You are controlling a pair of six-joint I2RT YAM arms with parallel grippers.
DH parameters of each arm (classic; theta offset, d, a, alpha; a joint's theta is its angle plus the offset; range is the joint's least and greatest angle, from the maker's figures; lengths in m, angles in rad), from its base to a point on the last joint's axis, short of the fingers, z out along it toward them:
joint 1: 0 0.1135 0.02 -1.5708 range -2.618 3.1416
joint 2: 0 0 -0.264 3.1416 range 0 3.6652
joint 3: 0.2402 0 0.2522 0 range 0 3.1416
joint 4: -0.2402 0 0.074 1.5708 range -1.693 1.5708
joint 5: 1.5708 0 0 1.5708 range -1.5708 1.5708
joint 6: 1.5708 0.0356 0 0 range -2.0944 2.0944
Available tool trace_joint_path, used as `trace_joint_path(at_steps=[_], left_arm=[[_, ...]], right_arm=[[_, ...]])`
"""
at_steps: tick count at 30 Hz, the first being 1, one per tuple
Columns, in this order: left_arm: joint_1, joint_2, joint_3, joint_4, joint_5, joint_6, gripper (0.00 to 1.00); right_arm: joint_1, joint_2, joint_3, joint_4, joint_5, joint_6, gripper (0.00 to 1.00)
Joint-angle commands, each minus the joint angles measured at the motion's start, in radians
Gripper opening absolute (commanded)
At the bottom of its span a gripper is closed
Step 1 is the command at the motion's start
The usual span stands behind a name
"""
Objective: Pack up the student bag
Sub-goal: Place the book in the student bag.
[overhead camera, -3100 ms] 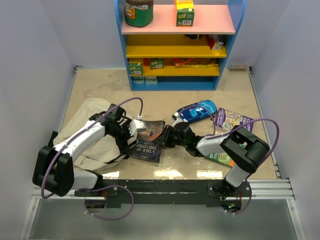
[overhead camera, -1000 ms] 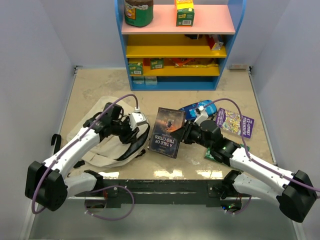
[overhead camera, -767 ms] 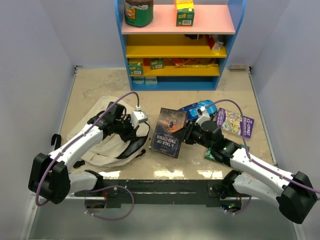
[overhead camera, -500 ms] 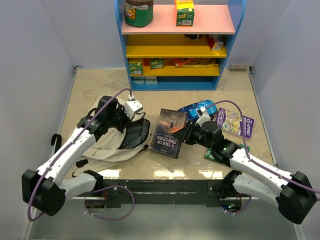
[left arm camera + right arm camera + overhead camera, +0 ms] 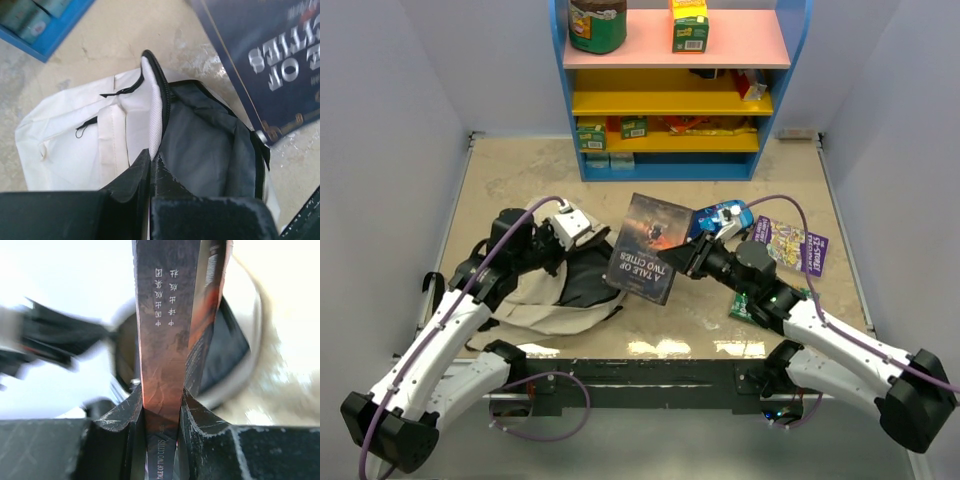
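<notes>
The student bag (image 5: 520,298), a beige canvas backpack with black zipper trim, lies at the left of the table with its dark grey mouth (image 5: 582,276) facing right. My left gripper (image 5: 563,243) is shut on the upper rim of that mouth; in the left wrist view its tips (image 5: 151,155) pinch the white edge beside the grey lining (image 5: 200,145). My right gripper (image 5: 688,258) is shut on a dark book, "A Tale of Two Cities" (image 5: 645,248), held tilted above the table just right of the mouth. The right wrist view shows the book's spine (image 5: 167,315) clamped between the fingers (image 5: 161,402).
A blue pencil case (image 5: 722,217) and a purple book (image 5: 792,243) lie right of the held book. A green book (image 5: 744,306) sits under my right arm. A blue shelf unit (image 5: 670,165) with boxes and a jar stands at the back.
My left gripper has shut on the bag's rim and pulled it back, lifting the mouth. My right gripper has raised the book.
</notes>
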State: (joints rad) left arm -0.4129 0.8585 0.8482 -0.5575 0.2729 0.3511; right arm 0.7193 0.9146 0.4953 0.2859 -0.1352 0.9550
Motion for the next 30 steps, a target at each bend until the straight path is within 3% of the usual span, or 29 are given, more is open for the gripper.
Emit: trace_joint_path(at_steps=[1,5,7,9,14,23,26,30], left_arm=[[-0.001,-0.039,-0.026,0.024,0.038,-0.037,0.0],[-0.001,-0.032,-0.011,0.042,0.034,-0.066,0.0],[-0.001,-0.03,-0.006,0.06,0.025,-0.084,0.0],[-0.003,-0.029,-0.006,0.088,0.014,-0.122,0.0],[-0.001,0.007,0.014,0.159,-0.021,-0.242,0.0],[-0.001,0.079,0.172,0.183,-0.029,-0.278,0.0],[-0.001,0.094,0.213,0.18,-0.002,-0.265,0.0],[-0.001,0.103,0.223,0.188,0.058,-0.251,0.0]], right_arm=[[-0.004,-0.089,0.088,0.3,0.132,0.07,0.0],[0.012,-0.024,0.048,0.402,0.204,0.189,0.0],[0.092,-0.028,-0.018,0.433,0.369,0.215,0.0],[0.178,-0.011,-0.026,0.429,0.465,0.211,0.0],[0.218,0.092,-0.027,0.429,0.577,0.31,0.0],[0.266,0.254,-0.037,0.409,0.592,0.363,0.0],[0.282,0.293,-0.054,0.409,0.543,0.364,0.0],[0.285,0.378,0.044,0.311,0.412,0.334,0.0]])
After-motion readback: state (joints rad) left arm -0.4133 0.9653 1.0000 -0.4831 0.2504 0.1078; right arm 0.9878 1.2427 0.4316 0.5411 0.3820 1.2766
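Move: The book, pinched by its spine in the right hand, has its middle about 5 cm to that hand's left and 2 cm ahead. The bag's open mouth, where it is being taken, lies some 19 cm left of the right hand, 2 cm back and 10 cm lower; the blue pencil case lies about 14 cm right, 14 cm ahead and 19 cm below. From the left hand, pinching the zip rim, the mouth's middle is about 8 cm right, 1 cm back and 8 cm down. The book goes up about 5 cm in the right hand, then down some 12 cm and leftward towards the bag's mouth, its spine still pinched while the wrist swings nearly 20 degrees clockwise and tips downward. The bag's zip rim stays pinched in the shut left fingers, which hold nearly still, then carry it up about 5 cm and a few centimetres forward, tilting the wrist some 10 degrees. ##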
